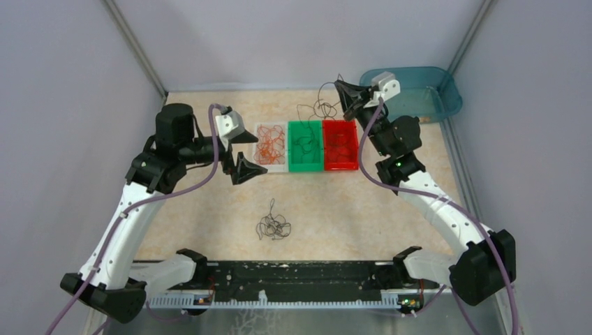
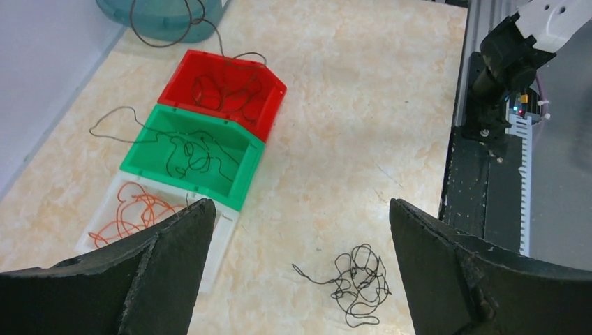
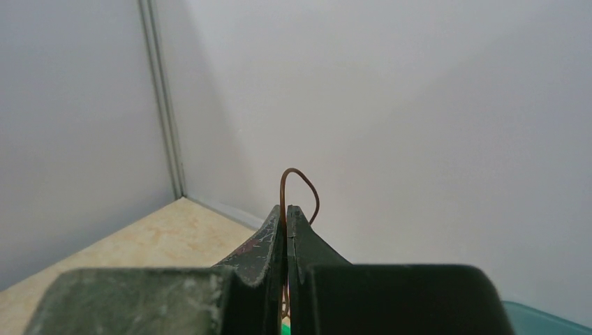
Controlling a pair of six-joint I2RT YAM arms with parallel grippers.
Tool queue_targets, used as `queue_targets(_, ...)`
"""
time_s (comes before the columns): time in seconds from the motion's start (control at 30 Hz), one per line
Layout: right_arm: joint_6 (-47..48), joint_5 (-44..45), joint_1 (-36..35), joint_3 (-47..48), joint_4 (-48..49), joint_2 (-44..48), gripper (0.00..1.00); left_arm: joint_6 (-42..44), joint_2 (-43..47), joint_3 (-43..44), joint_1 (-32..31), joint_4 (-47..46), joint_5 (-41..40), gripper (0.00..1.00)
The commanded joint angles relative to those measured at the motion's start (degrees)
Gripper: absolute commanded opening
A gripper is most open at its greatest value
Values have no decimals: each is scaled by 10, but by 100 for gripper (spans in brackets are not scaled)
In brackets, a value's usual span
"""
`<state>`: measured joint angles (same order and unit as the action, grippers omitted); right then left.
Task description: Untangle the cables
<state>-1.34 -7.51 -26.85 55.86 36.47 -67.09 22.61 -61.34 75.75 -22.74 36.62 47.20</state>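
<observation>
A loose tangle of black cables (image 1: 273, 225) lies on the table in front of the bins, and the left wrist view has the tangle (image 2: 357, 282) below and between my fingers. My left gripper (image 1: 253, 149) hovers open and holds nothing (image 2: 300, 204), next to the white bin (image 1: 272, 169). Orange-red cables (image 1: 271, 146) fill that white bin (image 2: 216, 244). My right gripper (image 1: 340, 85) is raised at the back, above the red bin (image 1: 342, 166). It is shut (image 3: 286, 209) on a thin brown cable (image 3: 297, 180), which hangs down in loops (image 1: 322, 106) towards the red bin.
The green bin (image 1: 305, 167) and the red bin (image 2: 269, 115) each hold dark cables. One dark cable (image 2: 108, 121) spills out behind the green bin (image 2: 244, 178). A teal tub (image 1: 426, 94) stands at the back right corner. Grey walls close in the table.
</observation>
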Motion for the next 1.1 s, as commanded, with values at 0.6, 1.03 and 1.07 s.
queue_targets(0.6,65,64,68,-82,89,-67,0,-2,15,-24,-1,-2,-22,100)
queue_targets(1.03,51,123,74,-78,-9,-165,0,6,9,-19,-1,-1,-21,100)
queue_targets(1.07,45,125,73,-74,-20,-174,0,6,8,-19,-1,-1,-22,100)
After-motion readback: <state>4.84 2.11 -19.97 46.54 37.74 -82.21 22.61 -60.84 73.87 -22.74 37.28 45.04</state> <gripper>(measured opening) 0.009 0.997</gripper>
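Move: My right hand, holding the black cable high up, has the red box's middle about 3 cm ahead, 5 cm to the right and 41 cm below. The green box lies 5 cm left and 3 cm ahead of that hand, the white box of orange cable 15 cm left and 3 cm ahead, both as low. From my open left hand the red box is some 16 cm ahead, 20 cm right and 33 cm below. With my right hand I lower the held black cable towards the red box, sinking about 19 cm, faster near the end, while reaching some 9 cm forward and drifting right until I am over the box's far part. My wrist tips down about 20 degrees and turns clockwise about as much; the fingers stay shut on the cable. ##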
